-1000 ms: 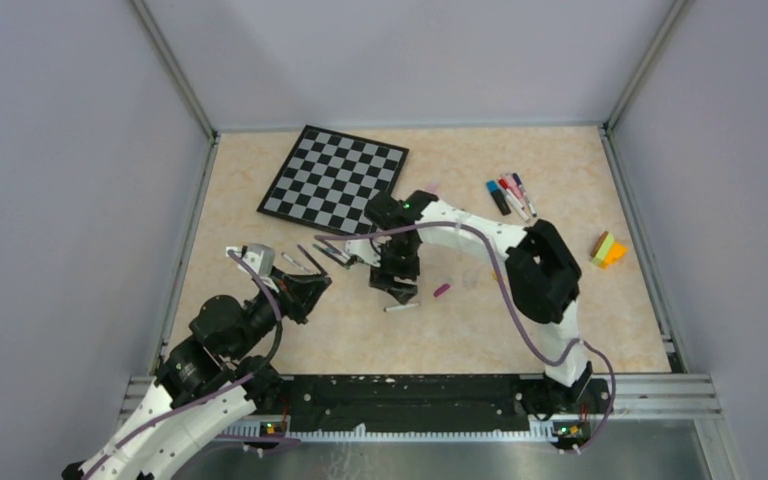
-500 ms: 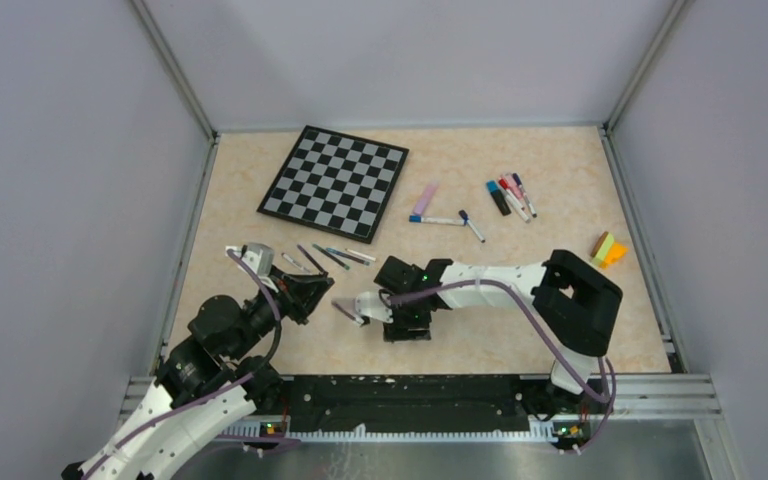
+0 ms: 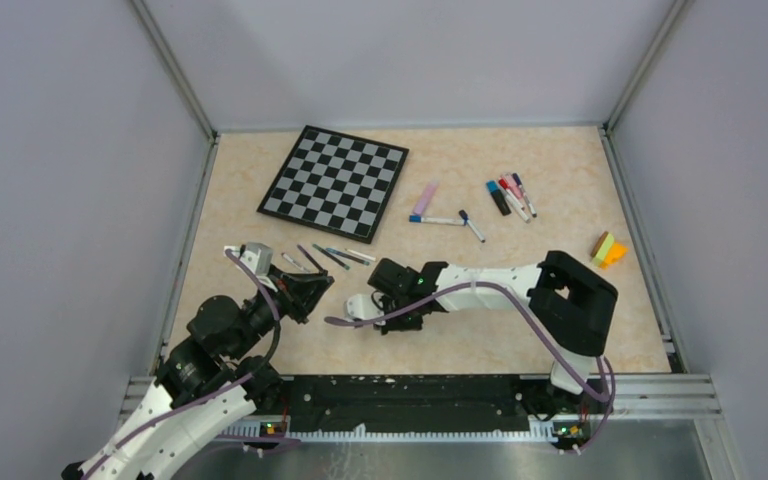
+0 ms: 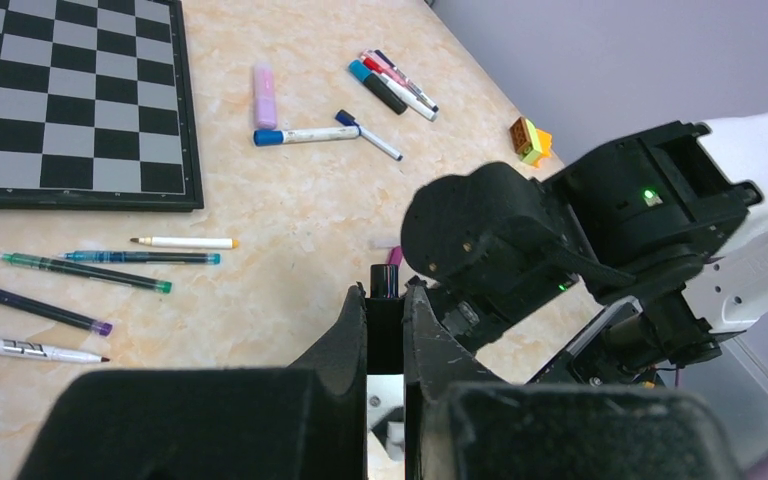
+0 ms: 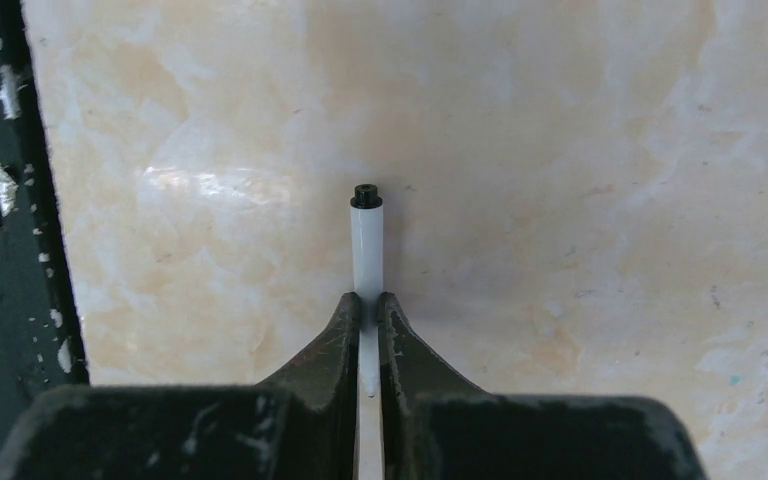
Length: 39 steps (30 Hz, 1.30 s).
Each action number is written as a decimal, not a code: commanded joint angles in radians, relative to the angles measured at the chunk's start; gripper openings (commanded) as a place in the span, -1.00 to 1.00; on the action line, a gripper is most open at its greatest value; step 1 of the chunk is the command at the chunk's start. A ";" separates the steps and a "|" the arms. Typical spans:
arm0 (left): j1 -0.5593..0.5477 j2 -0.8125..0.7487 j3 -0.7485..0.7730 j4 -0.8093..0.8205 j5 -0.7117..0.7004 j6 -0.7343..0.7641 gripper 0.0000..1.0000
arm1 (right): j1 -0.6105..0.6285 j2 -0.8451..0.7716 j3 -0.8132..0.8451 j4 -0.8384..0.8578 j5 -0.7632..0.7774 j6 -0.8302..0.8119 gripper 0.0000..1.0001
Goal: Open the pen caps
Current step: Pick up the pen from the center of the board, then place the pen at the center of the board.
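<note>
In the left wrist view my left gripper [image 4: 385, 292] is shut on a short black pen cap [image 4: 385, 278] whose glossy end pokes out past the fingertips. A pink cap [image 4: 395, 256] lies on the table just beyond it. My right gripper [image 5: 367, 300] is shut on a thin white pen [image 5: 366, 250] with a small black end, held low over the table. From above, the left gripper [image 3: 313, 290] and right gripper [image 3: 397, 322] sit close together near the front edge. Several uncapped pens [image 3: 325, 257] lie in a row between them and the chessboard.
The black-and-white chessboard [image 3: 335, 180] lies at the back left. A pink highlighter [image 3: 424, 199], two blue-capped pens [image 3: 450, 221] and a cluster of capped markers [image 3: 510, 197] lie behind. A yellow-orange block [image 3: 607, 250] sits at the right. The right forearm [image 3: 480, 285] spans the table's front.
The right arm swung from mid-table down toward the front edge and its gripper closed on the white pen. Pens behind it came into view. The left arm has not moved.
</note>
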 commanded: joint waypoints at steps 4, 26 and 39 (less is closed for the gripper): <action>0.005 -0.001 0.000 0.079 0.008 -0.006 -1.00 | -0.196 0.031 0.195 -0.033 -0.096 0.040 -1.00; 0.005 0.024 -0.082 0.182 0.032 -0.044 -1.00 | -0.313 0.387 0.686 -0.101 -0.063 0.174 -0.98; 0.004 0.034 -0.079 0.206 0.063 -0.074 -1.00 | -0.314 0.416 0.747 -0.144 -0.076 0.214 -0.33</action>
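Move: The right hand already grips the uncapped white pen down near the table's near edge. The white pen with the yellow end, beside which it is taken, lies about 19 cm ahead and 12 cm to the left, at much the same height; the teal pen lies some 3 cm farther left of that one, and the chessboard's nearest corner is about 22 cm ahead and 9 cm left of the hand. From the left hand the yellow-ended pen is roughly 18 cm ahead, 5 cm right and 25 cm below. Forward in a quick arc, the right hand carries the white pen some 18 cm out and about 5 cm left, towards the row of uncapped pens, rising nearly 8 cm on the way and then sinking again, while the wrist turns about 25 degrees clockwise. Over the free spot by the yellow-ended pen it slows, and the fingers open to about a third and let go of the pen. ##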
